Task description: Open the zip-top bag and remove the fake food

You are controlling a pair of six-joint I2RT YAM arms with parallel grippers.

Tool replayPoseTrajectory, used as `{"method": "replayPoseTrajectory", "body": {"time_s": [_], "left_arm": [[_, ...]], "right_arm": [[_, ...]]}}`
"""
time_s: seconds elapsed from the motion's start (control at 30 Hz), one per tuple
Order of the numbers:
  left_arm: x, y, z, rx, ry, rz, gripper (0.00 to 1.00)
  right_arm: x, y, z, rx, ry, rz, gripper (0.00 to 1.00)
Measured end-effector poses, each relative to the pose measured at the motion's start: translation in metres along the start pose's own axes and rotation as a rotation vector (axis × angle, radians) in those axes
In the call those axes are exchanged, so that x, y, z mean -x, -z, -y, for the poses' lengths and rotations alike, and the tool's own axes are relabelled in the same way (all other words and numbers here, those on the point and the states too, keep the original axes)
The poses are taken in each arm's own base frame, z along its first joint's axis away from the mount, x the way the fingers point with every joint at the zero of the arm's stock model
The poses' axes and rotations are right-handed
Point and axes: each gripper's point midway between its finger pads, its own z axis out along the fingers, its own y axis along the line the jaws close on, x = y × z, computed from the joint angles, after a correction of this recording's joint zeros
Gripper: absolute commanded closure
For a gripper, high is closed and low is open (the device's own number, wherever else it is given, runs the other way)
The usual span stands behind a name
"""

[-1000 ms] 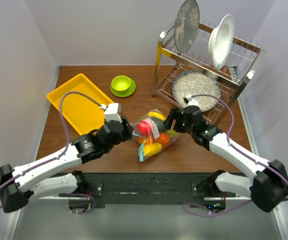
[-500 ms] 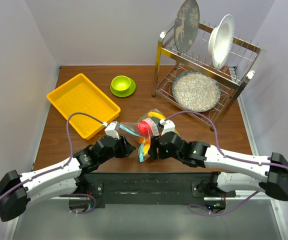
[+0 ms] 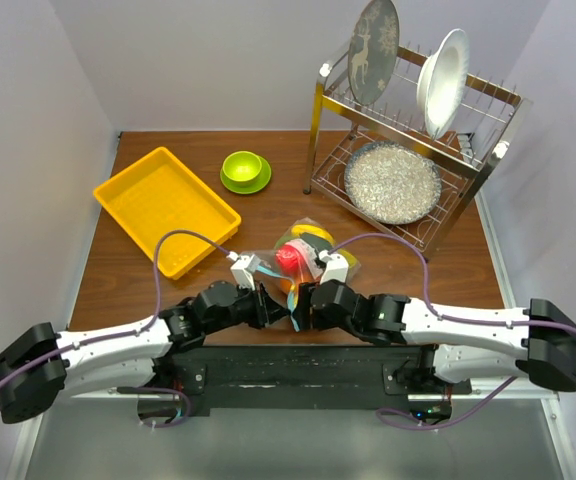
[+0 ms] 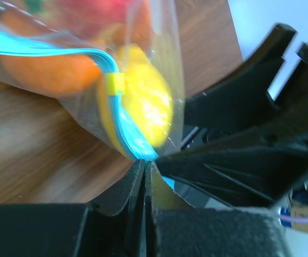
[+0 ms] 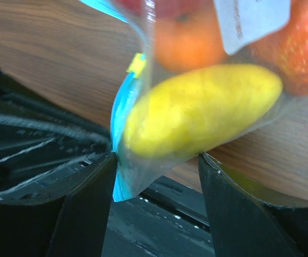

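The zip-top bag (image 3: pixel 306 262) lies near the table's front edge, its teal zip strip (image 4: pixel 63 51) running down to my left gripper (image 4: pixel 145 163). That gripper is shut, pinching the strip's end. The fake food shows through the plastic: a yellow piece (image 5: pixel 202 107), an orange one (image 5: pixel 189 43) and a red one (image 3: pixel 288 258). My right gripper (image 5: pixel 156 160) is open and straddles the bag's near corner below the yellow piece; its left finger touches the strip (image 5: pixel 121 107). In the top view, the left gripper (image 3: pixel 280 305) and the right gripper (image 3: pixel 301 303) nearly meet at that corner.
A yellow tray (image 3: pixel 163 210) sits at the back left, with a lime-green bowl on a saucer (image 3: pixel 244 170) beside it. A wire dish rack (image 3: pixel 408 150) with plates and a speckled pan stands at the back right. The black base rail (image 3: pixel 298 365) lies just under the grippers.
Both arms have swung from the bag's far sides to its near corner. The left gripper has shut on the zip strip. The right gripper has narrowed slightly and stays open.
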Motion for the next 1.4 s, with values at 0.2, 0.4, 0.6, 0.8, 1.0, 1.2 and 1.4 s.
{"method": "replayPoseTrajectory", "body": {"time_s": [0.2,0.4,0.6,0.8,1.0,1.2,1.4], "left_arm": [[-0.011,-0.001,0.009,-0.040,-0.010,-0.041,0.93],[-0.005,0.003,0.012,-0.054,-0.011,-0.010,0.94],[-0.002,0.002,0.009,-0.037,-0.011,0.007,0.92],[0.001,0.002,0.002,-0.003,-0.011,0.031,0.82],[0.006,0.002,-0.005,0.036,-0.019,0.055,0.66],[0.016,-0.002,0.002,0.034,-0.023,0.086,0.61],[0.022,-0.016,0.000,0.079,-0.057,0.089,0.60]], "right_arm": [[-0.011,0.003,0.010,-0.001,-0.042,0.001,0.35],[-0.025,0.005,0.000,0.037,-0.049,-0.014,0.37],[-0.037,0.001,-0.002,0.043,-0.064,-0.029,0.43],[-0.032,0.001,-0.005,0.048,-0.089,-0.003,0.59],[-0.028,0.000,-0.006,0.050,-0.102,0.019,1.00],[-0.030,-0.003,-0.005,0.042,-0.101,0.016,1.00],[-0.031,-0.004,-0.005,0.039,-0.098,0.012,1.00]]}}
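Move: The bag's zip corner hangs between the right hand's open fingers, its middle about 2 cm back, 1 cm left and 2 cm below. From that hand, the yellow food sits some 5 cm ahead, 2 cm right and 4 cm down; the red food is 11 cm ahead, 2 cm left and 4 cm down. The corner is about 2 cm back, 2 cm right and 2 cm below the left hand, which is nearly shut at the zip edge. Right hand eases about 2 cm back and down, then pinches the bag's corner; left opens, edging 2.5 cm forward. ##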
